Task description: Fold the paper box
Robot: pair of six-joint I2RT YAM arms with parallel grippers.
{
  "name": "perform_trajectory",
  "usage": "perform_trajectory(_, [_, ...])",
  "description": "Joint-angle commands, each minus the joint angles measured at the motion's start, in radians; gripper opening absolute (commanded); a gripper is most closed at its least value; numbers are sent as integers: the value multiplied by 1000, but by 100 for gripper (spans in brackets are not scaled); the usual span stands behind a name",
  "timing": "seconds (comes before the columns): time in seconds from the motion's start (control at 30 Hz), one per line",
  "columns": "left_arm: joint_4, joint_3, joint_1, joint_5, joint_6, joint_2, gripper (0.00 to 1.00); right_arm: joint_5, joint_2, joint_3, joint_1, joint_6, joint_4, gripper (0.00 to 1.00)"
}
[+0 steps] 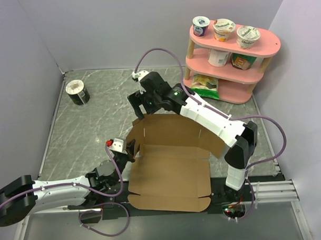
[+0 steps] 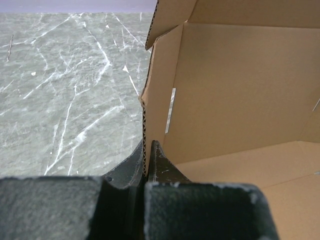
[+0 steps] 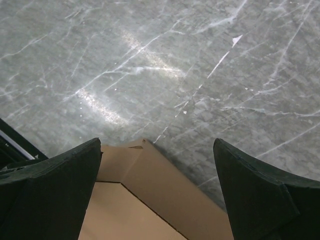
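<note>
The paper box [image 1: 170,172] is plain brown cardboard and lies in the middle of the table, its back wall and left side wall raised and its front flap flat toward the arms. My left gripper [image 1: 131,149] is shut on the upright left side wall. In the left wrist view the corrugated edge of the paper box [image 2: 235,90] runs straight down between the closed fingers of the left gripper [image 2: 148,150]. My right gripper [image 1: 144,102] hovers open above the back wall's top left corner. In the right wrist view that corner of the box [image 3: 145,200] sits between the spread fingers of the right gripper [image 3: 156,142], touching neither.
A pink three-tier shelf [image 1: 263,40] with yogurt cups and small cartons stands at the back right. A dark round can [image 1: 77,92] lies at the back left. Pale lavender walls close in the marbled table [image 1: 97,117] on the left, back and right.
</note>
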Motion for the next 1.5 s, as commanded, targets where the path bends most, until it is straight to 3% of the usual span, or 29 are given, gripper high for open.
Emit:
perform_trajectory(0.0, [-18, -16, -7, 21, -40, 4, 1, -58, -57, -38, 9, -22, -44, 99])
perform_trajectory(0.13, [-15, -29, -7, 44, -66, 20, 1, -70, -108, -99, 0, -12, 4, 100])
perform_trajectory(0.27, [7, -45, -7, 65, -68, 24, 1, -178, -150, -136, -38, -10, 70, 100])
perform_trajectory(0.4, [7, -35, -9, 73, -60, 43, 1, -138, -162, -105, -46, 7, 56, 100])
perform_trajectory(0.47, [5, -30, -7, 81, -56, 56, 1, -75, -204, -136, -37, 39, 77, 100])
perform_trajectory(0.63, [-2, -24, -10, 82, -54, 67, 1, 297, -368, -213, 29, 180, 153, 100])
perform_trajectory(0.73, [15, -36, -10, 87, -49, 53, 1, 365, -460, -333, 89, 295, 261, 100])
perform_trajectory(0.83, [18, -44, -12, 87, -53, 32, 1, 454, -468, -439, 151, 451, 338, 100])
perform_trajectory(0.97, [19, -50, -14, 93, -54, 18, 1, 592, -359, -323, 251, 557, 296, 100])
perform_trajectory(1.1, [25, -53, -14, 93, -59, 21, 1, 690, -223, -164, 327, 380, 308, 100])
perform_trajectory(1.23, [27, -53, -14, 92, -63, 23, 1, 617, -152, -47, 288, 175, 231, 100])
perform_trajectory(1.47, [35, -53, -15, 90, -66, 27, 1, 286, -299, -304, 203, -206, 424, 100])
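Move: The corner tab at the left end of the box's far wall lies close by the right hand's open fingers, about 1 cm ahead, 3 cm to the left and 4 cm below. The far wall's middle is roughly 3 cm back, 11 cm right and 10 cm down from this hand, and the left gripper, pinching the left side wall's edge, is some 11 cm back, 4 cm left and 10 cm lower. From the left hand, the tab stands about 12 cm ahead, 1 cm right and 6 cm up. With its fingers staying wide open, the right hand first eases slightly back and down by the tab, then comes free of it and climbs some 9 cm while drawing back and swinging right, before sweeping about 10 cm left above the far-left corner and finally coming a little forward, down and right again. Its wrist rolls left side up and turns clockwise on the way, largely undoes both and ends with the fingers tipped up some 20 degrees, while the left hand keeps its pinch on the side wall's edge, shifting barely a centimetre. ##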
